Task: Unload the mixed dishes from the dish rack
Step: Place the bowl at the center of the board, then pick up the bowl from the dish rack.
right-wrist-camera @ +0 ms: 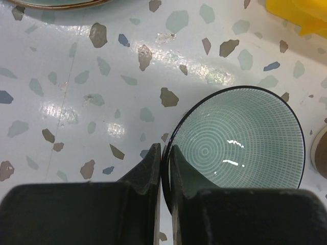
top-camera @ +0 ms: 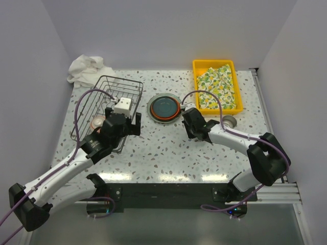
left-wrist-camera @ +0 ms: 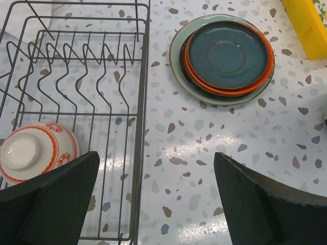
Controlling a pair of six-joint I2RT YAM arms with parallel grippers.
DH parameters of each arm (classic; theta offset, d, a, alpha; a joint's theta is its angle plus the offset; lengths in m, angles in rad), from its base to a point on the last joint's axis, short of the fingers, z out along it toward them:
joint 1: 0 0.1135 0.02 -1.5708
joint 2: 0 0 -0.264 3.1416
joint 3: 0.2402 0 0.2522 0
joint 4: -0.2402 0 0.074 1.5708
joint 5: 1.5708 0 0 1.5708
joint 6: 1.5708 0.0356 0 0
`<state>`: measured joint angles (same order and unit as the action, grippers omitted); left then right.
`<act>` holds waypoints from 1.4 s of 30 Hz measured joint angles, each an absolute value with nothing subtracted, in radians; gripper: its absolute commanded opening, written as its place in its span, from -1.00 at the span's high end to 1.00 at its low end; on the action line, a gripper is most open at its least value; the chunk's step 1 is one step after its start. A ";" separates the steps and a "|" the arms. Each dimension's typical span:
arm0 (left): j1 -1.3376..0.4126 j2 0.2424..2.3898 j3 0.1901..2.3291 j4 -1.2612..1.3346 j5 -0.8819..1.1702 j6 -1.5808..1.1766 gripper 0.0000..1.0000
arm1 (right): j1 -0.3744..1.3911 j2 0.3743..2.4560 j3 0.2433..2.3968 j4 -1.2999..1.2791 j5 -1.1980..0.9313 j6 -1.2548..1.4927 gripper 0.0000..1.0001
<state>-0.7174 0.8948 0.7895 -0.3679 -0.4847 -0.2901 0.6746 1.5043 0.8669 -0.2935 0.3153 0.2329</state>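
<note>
The dark wire dish rack (top-camera: 115,94) (left-wrist-camera: 144,102) stands at the left, with a small red-white bowl (left-wrist-camera: 36,150) upside down in its near part. My left gripper (left-wrist-camera: 156,204) (top-camera: 124,116) hangs wide open over the rack's right edge, holding nothing. A stack of plates (top-camera: 164,107) (left-wrist-camera: 225,53), dark teal on orange on pale green, lies on the table right of the rack. My right gripper (right-wrist-camera: 164,153) (top-camera: 188,120) is shut on the left rim of a pale green patterned bowl (right-wrist-camera: 240,143), which sits upright low over the table.
A yellow tray (top-camera: 213,62) (right-wrist-camera: 301,15) with a lemon-print cloth stands at the back right. A small grey-brown cup (top-camera: 230,121) sits in front of it, right of the green bowl. A crumpled white cloth (top-camera: 86,69) lies behind the rack.
</note>
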 measured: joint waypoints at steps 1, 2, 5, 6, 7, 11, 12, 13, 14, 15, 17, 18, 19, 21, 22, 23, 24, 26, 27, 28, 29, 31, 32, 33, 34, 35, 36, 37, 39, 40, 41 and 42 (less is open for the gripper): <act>-0.716 0.895 0.789 -0.370 -0.484 -0.295 -0.97 | 0.680 1.504 0.863 -0.285 0.325 0.236 0.77; -0.715 0.895 0.789 -0.373 -0.485 -0.297 -0.97 | 0.683 1.504 0.859 -0.279 0.332 0.239 0.65; -0.713 0.900 0.790 -0.382 -0.485 -0.302 -0.97 | 0.695 1.505 0.852 -0.270 0.351 0.254 0.22; -0.713 0.903 0.791 -0.384 -0.485 -0.304 -0.97 | 0.699 1.505 0.848 -0.268 0.352 0.262 0.11; -0.713 0.907 0.792 -0.384 -0.485 -0.305 -0.97 | 0.704 1.505 0.845 -0.270 0.353 0.271 0.00; -0.710 0.919 0.801 -0.386 -0.485 -0.305 -0.98 | 0.731 1.502 0.844 -0.279 0.360 0.295 -0.52; -0.709 0.920 0.802 -0.385 -0.484 -0.305 -0.97 | 0.741 1.499 0.844 -0.289 0.360 0.298 -0.57; -0.707 0.920 0.803 -0.386 -0.484 -0.306 -0.98 | 0.746 1.494 0.845 -0.296 0.361 0.305 -0.69; -0.705 0.921 0.804 -0.386 -0.484 -0.308 -0.98 | 0.752 1.485 0.847 -0.307 0.362 0.307 -0.75; -0.703 0.921 0.805 -0.386 -0.483 -0.310 -0.98 | 0.757 1.472 0.849 -0.318 0.362 0.311 -0.82; -0.700 0.924 0.808 -0.385 -0.479 -0.319 -0.98 | 0.762 1.432 0.858 -0.344 0.362 0.315 -0.96; -0.699 0.926 0.809 -0.385 -0.479 -0.323 -0.99 | 0.761 1.409 0.866 -0.354 0.363 0.317 -0.97; -0.696 0.929 0.809 -0.387 -0.477 -0.325 -0.99 | 0.761 1.386 0.877 -0.360 0.366 0.319 -0.97; -0.690 0.936 0.812 -0.390 -0.476 -0.331 -0.99 | 0.761 1.344 0.905 -0.372 0.369 0.321 -0.97; -0.683 0.940 0.814 -0.390 -0.474 -0.333 -1.00 | 0.761 1.329 0.916 -0.374 0.369 0.322 -0.97; -0.677 0.943 0.816 -0.391 -0.471 -0.335 -1.00 | 0.761 1.312 0.930 -0.376 0.369 0.322 -0.97; -0.666 0.946 0.817 -0.391 -0.466 -0.338 -1.00 | 0.761 1.299 0.942 -0.379 0.369 0.323 -0.97; -0.640 0.950 0.820 -0.392 -0.451 -0.343 -1.00 | 0.761 1.283 0.962 -0.385 0.368 0.325 -0.97; -0.620 0.952 0.821 -0.392 -0.442 -0.348 -1.00 | 0.761 1.279 0.969 -0.389 0.368 0.326 -0.97; -0.612 0.953 0.822 -0.391 -0.430 -0.351 -1.00 | 0.761 1.277 0.971 -0.390 0.367 0.326 -0.97; -0.567 0.954 0.822 -0.392 -0.411 -0.358 -1.00 | 0.761 1.274 0.971 -0.394 0.364 0.327 -0.97; -0.498 0.954 0.822 -0.393 -0.375 -0.375 -1.00 | 0.761 1.269 0.971 -0.404 0.357 0.329 -0.97; -0.459 0.954 0.822 -0.395 -0.357 -0.385 -1.00 | 0.761 1.266 0.971 -0.406 0.352 0.329 -0.97; -0.424 0.954 0.822 -0.399 -0.342 -0.395 -1.00 | 0.761 1.263 0.971 -0.406 0.349 0.329 -0.97; -0.374 0.954 0.822 -0.405 -0.318 -0.412 -0.99 | 0.761 1.258 0.971 -0.407 0.348 0.329 -0.97; -0.333 0.954 0.822 -0.411 -0.299 -0.430 -0.99 | 0.761 1.251 0.971 -0.408 0.348 0.329 -0.97; -0.286 0.954 0.821 -0.416 -0.282 -0.450 -0.99 | 0.761 1.242 0.971 -0.408 0.349 0.329 -0.97; -0.242 0.954 0.821 -0.420 -0.263 -0.469 -1.00 | 0.761 1.236 0.971 -0.409 0.348 0.328 -0.97; -0.172 0.956 0.820 -0.428 -0.228 -0.503 -1.00 | 0.761 1.221 0.971 -0.411 0.348 0.327 -0.97; -0.146 0.958 0.818 -0.432 -0.211 -0.516 -0.99 | 0.761 1.214 0.971 -0.413 0.348 0.324 -0.97; -0.125 0.965 0.818 -0.435 -0.202 -0.525 -0.99 | 0.761 1.208 0.971 -0.415 0.348 0.321 -0.97; -0.109 0.974 0.818 -0.437 -0.198 -0.532 -0.99 | 0.761 1.202 0.971 -0.416 0.347 0.320 -0.97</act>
<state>-0.1089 0.9745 0.8177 -0.4374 -0.1982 -0.5316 0.7609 1.2022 0.9710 -0.4164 0.3466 0.3199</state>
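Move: The green bowl stands on the board with its left rim still pinched in the right fingers, its middle about 4 cm right, 2 cm ahead and 3 cm below that hand. The plate stack is 11 cm ahead and 10 cm left of it, the beige cup 14 cm right and 4 cm ahead. From the left hand, the red-patterned bowl lies 12 cm left, 7 cm ahead, 17 cm down; the plate stack is 14 cm ahead, 14 cm right. The right fingers open wide and let go of the green bowl's rim as the hand eases back a couple of centimetres and slightly left, then it climbs some 12 cm clear of the bowl, fingertips tipping up about 10 degrees. The empty left hand idles at first, then swings about 12 cm left and a little forward over the rack towards the red-patterned bowl, sinking slightly, turning counter-clockwise and lowering its left side, fingers staying wide open. ##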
